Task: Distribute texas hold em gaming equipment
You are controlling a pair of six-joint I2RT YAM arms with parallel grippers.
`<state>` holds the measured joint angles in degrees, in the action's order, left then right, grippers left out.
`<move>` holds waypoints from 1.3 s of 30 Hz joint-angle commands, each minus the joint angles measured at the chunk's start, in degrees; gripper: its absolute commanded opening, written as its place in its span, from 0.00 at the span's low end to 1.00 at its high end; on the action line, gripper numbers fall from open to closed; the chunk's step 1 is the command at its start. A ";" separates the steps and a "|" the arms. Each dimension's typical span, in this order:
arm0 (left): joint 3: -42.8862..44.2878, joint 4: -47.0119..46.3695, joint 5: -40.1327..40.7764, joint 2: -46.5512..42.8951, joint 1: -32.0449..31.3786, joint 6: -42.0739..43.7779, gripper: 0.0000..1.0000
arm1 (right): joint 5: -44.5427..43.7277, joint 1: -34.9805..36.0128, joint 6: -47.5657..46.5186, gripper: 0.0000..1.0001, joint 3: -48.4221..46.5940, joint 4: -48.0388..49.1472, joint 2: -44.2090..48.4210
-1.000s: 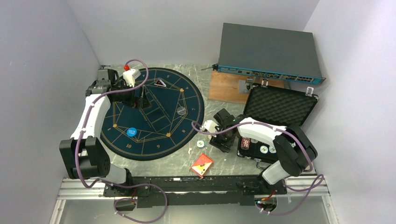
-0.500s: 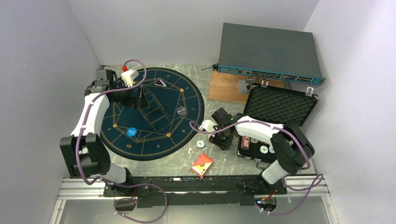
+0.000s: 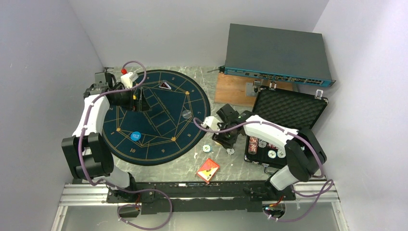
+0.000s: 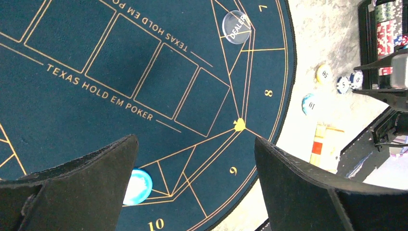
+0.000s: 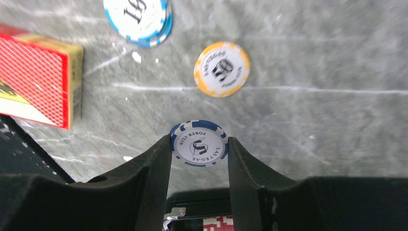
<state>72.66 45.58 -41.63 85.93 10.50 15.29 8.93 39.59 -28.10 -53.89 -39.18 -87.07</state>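
Note:
My right gripper (image 5: 198, 145) is shut on a white poker chip with a blue rim (image 5: 198, 143), pinched by its edges just above the grey table. An orange-rimmed chip (image 5: 222, 69) and a light-blue-rimmed chip (image 5: 137, 19) lie on the table ahead of it, and a red-backed deck of cards (image 5: 36, 82) lies to their left. In the top view this gripper (image 3: 222, 139) is left of the case. My left gripper (image 4: 195, 144) hangs open over the navy mat (image 4: 96, 57), holding nothing. A blue disc (image 4: 139, 185) and a clear dealer button (image 4: 237, 27) lie on the mat.
The open black foam-lined case (image 3: 288, 113) stands at the right with more chips (image 3: 262, 149) in its tray. Behind it are a wooden board (image 3: 233, 89) and a grey box (image 3: 276, 50). A small dark red item (image 3: 165, 85) lies at the mat's far edge.
My right gripper has closed on the blue-rimmed chip and moved a little toward the far side of the table. My left arm has drawn back a little toward the far left.

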 commanded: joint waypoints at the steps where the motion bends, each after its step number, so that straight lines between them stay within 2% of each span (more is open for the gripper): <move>1: 3.07 0.80 -4.51 0.92 2.29 -0.23 0.96 | 2.00 0.58 -0.53 0.00 -8.07 -1.01 -0.74; 9: 3.90 0.63 -7.03 1.88 7.15 -2.01 0.95 | 3.11 3.53 -1.82 0.00 -29.80 -1.87 -15.52; 21: 2.22 1.35 -10.40 0.64 13.12 -0.87 0.95 | 1.20 12.28 -1.63 0.00 -71.67 -9.52 -47.10; 26: 2.59 1.60 -11.63 1.19 15.56 -0.80 0.95 | 0.61 14.07 -1.94 0.00 -78.14 -8.37 -53.23; 30: 3.37 1.88 -12.34 1.77 17.50 -0.76 0.94 | 1.19 14.54 -2.07 0.01 -76.90 -5.34 -55.13; 33: 3.50 2.06 -12.02 1.78 18.34 -0.32 0.95 | 1.35 14.55 -2.23 0.25 -76.09 -4.56 -56.27; 36: 3.84 2.47 -11.70 1.78 18.67 0.29 0.96 | 1.47 14.55 -2.02 0.57 -74.55 -4.15 -55.70; 39: 4.05 2.34 -11.70 1.78 18.68 0.49 0.97 | 2.23 14.48 -1.53 0.81 -73.29 -4.40 -52.75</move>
<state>74.67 47.90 -51.22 87.85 29.02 14.28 10.50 54.33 -29.85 -128.53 -45.17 -143.65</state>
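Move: The right hand already holds a blue-and-white chip a few centimetres above the table. Its goal is the bare patch at the card row's right-hand end on the mat, about 11 cm ahead, 29 to the left and 3 below. The dealer button lies roughly 5 cm beyond that patch and 8 to its right. Nearer the hand are the yellow chip, 3 ahead and 5 left, and the light-blue chips, level and 10 left. From the left hand the patch lies 3 cm back, 11 right and 16 below. The right hand, keeping its pinch on the blue-and-white chip, swings some 29 cm left and 11 cm forward onto the mat in an arc that rises about 6 cm and then sinks to slightly below its starting height, the wrist turning roughly 20 degrees, mostly counter-clockwise; it halts over the patch near the dealer button and opens its fingers there to let the chip go. Meanwhile the empty left hand, fingers staying wide open, draws about 9 cm left, away from that patch, rising slightly as it turns counter-clockwise. ##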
